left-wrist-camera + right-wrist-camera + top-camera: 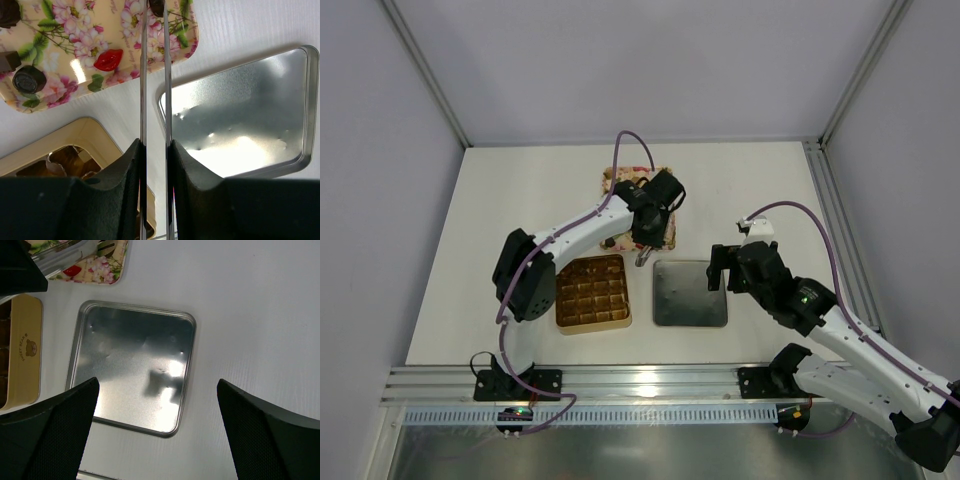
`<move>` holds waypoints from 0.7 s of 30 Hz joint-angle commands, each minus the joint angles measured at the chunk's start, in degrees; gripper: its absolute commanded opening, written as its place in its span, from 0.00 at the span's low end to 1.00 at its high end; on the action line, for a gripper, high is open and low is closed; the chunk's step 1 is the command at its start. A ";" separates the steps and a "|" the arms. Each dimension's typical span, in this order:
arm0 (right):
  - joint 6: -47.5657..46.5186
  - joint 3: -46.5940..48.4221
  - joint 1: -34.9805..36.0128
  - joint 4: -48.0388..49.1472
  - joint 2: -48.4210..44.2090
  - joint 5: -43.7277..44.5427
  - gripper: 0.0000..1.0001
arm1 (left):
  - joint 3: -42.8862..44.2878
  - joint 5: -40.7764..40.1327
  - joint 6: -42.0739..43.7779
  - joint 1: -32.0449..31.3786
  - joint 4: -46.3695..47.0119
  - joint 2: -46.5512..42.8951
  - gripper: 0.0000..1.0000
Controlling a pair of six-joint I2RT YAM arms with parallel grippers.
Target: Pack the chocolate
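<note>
The chocolate (592,290) is the loose pieces on the floral tray; a brown grid of mostly empty compartments sits in a square gold box (563,322) at the front left. In the left wrist view a corner of that box (75,132) shows brown compartments (70,161). My left gripper (650,232) (155,146) hangs over the near edge of the floral tray and is shut on a pair of thin metal tongs (143,75). The tongs' blades run almost parallel, and a small dark piece (156,6) sits between their tips at the frame's top edge. My right gripper (725,268) (157,385) stands wide open above the lid's right side, holding nothing.
The metal lid (690,292) (245,125) (135,365) lies inside-up right of the box. The pink-floral tray (620,178) (75,45) behind holds a red lip-shaped sweet (108,59) and dark round pieces (29,79). Walls enclose the table's back and sides.
</note>
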 commanded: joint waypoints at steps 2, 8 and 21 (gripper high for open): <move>-0.40 0.29 -0.21 1.32 -0.46 0.79 1.00 | 3.27 -3.03 0.95 -0.30 -1.04 -2.53 0.20; -0.49 0.47 -0.30 1.59 -0.28 0.61 1.00 | 4.68 -4.18 1.48 -0.13 -2.44 -4.19 0.19; -0.58 0.64 -0.39 4.13 2.62 -1.06 1.00 | 0.91 -4.44 1.57 1.10 -4.38 -12.01 0.19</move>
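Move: The left hand holds long tweezers whose tips already pinch a dark chocolate, about 10 cm ahead, 5 cm right and 10 cm below. The brown box it is to be packed in lies some 12 cm left, 6 cm back and 9 cm down. The red chocolate is roughly 6 cm straight ahead, the metal tray 12 cm right and 6 cm back, both 11 cm lower. From the right hand the box is about 34 cm left, 1 cm ahead, 14 cm down. The tweezers' tips keep their pinch on the dark chocolate as the left hand, after barely stirring at first, draws it up off the flowered tray at a quickening pace. It rises about 5.5 cm and drifts some 2 cm left, the wrist tilting its fingers slightly further forward, with the grip practically unchanged. ##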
